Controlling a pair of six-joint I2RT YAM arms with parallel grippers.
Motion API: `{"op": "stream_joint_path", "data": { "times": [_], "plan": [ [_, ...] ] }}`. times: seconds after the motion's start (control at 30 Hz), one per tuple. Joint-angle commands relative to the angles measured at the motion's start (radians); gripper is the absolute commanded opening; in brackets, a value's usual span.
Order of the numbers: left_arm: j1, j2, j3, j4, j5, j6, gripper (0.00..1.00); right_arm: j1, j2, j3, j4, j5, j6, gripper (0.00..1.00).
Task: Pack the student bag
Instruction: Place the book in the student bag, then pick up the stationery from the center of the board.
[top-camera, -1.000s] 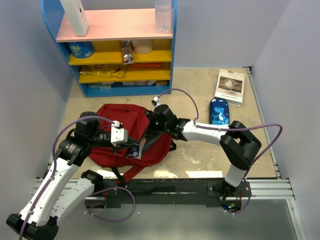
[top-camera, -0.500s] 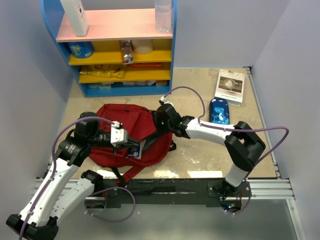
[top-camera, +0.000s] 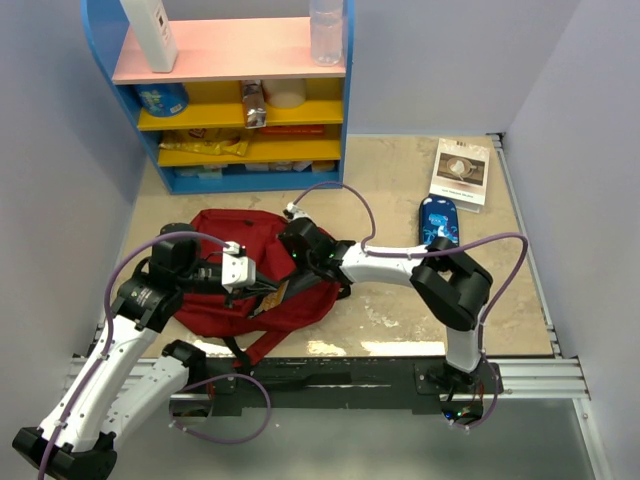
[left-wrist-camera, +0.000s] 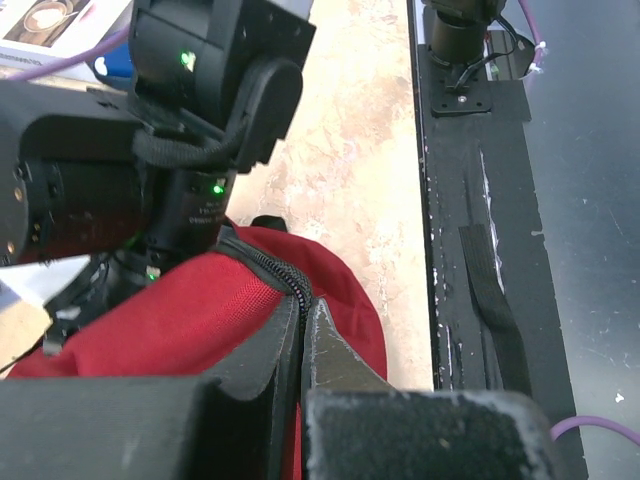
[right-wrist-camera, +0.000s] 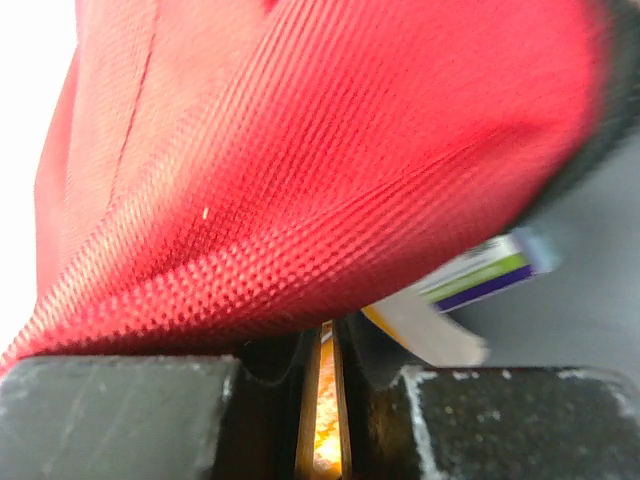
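Note:
The student bag (top-camera: 235, 228), dark red fabric, lies on the table in front of the arms with its opening facing the near right. My left gripper (top-camera: 263, 290) is shut on the bag's black zipper edge (left-wrist-camera: 285, 280) and holds that flap up. My right gripper (top-camera: 284, 273) reaches into the opening under the red fabric (right-wrist-camera: 300, 150). Its jaws are nearly shut and empty, in front of a thin orange-edged book (right-wrist-camera: 327, 400), which shows as a brown sliver (top-camera: 273, 297) in the top view. A white, green and purple book corner (right-wrist-camera: 470, 275) lies beside it inside the bag.
A blue pencil case (top-camera: 438, 222) and a white book (top-camera: 461, 170) lie at the far right of the table. A blue shelf unit (top-camera: 240, 100) with bottles and boxes stands at the back left. A black rail (top-camera: 330, 375) runs along the near edge.
My right arm has swung left and its gripper has gone down into the bag's opening while its jaws nearly closed. The left gripper has kept its hold on the zipper edge.

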Motion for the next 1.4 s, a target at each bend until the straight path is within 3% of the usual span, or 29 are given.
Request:
{"op": "stream_joint_path", "data": {
  "times": [0.0,0.07,0.1,0.17,0.2,0.27,0.3,0.33,0.6,0.63,0.83,0.93,1.37],
  "plan": [
    [0.004,-0.009,0.013,0.072,0.060,0.000,0.00,0.032,0.007,0.059,0.134,-0.147,0.027,0.16],
    [0.002,-0.009,0.016,0.069,0.060,-0.002,0.00,0.012,-0.020,0.061,0.083,-0.124,0.010,0.23],
    [0.004,-0.008,0.018,0.066,0.057,0.001,0.00,-0.003,-0.043,0.048,0.033,-0.089,0.002,0.34],
    [0.004,-0.009,0.024,0.051,0.054,0.015,0.00,-0.064,-0.139,-0.019,-0.009,-0.037,-0.027,0.46],
    [0.004,-0.012,0.021,0.047,0.052,0.018,0.00,-0.090,-0.172,-0.045,-0.044,0.003,-0.038,0.63],
    [0.002,-0.017,0.010,0.050,0.055,0.016,0.00,-0.185,-0.236,-0.106,-0.064,0.004,-0.062,0.79],
    [0.004,-0.017,0.009,0.054,0.057,0.015,0.00,-0.216,-0.290,-0.116,-0.107,0.019,-0.079,0.93],
    [0.002,-0.017,0.006,0.058,0.058,0.012,0.00,-0.244,-0.311,-0.111,-0.136,0.030,-0.098,0.99],
    [0.002,-0.017,0.015,0.054,0.057,0.012,0.00,-0.668,-0.413,-0.016,-0.423,0.152,-0.205,0.99],
    [0.004,-0.020,0.016,0.052,0.057,0.013,0.00,-0.760,-0.408,-0.012,-0.440,0.163,-0.213,0.99],
    [0.004,-0.021,0.009,0.052,0.061,0.012,0.00,-1.035,-0.385,-0.067,-0.498,0.224,-0.253,0.99],
    [0.002,-0.020,0.007,0.057,0.063,0.012,0.00,-1.092,-0.390,-0.111,-0.469,0.241,-0.262,0.99],
    [0.004,-0.026,0.000,0.057,0.063,0.006,0.00,-1.137,-0.249,-0.212,-0.327,0.025,-0.294,0.99]
  ]
}}
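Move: The right hand is in the bag's mouth with the book still between its fingers, the book's middle roughly 5 cm back, 3 cm left and 3 cm lower. From this hand the pencil case lies about 45 cm right, 11 cm ahead and 9 cm lower; the white box is some 16 cm beyond the case and 6 cm farther right. From the left hand, still pinching the bag's zip edge, the case lies about 44 cm right, 13 cm ahead and 24 cm below. The right hand opens off the book, arcs some 50 cm right, up then down over the pencil case. ##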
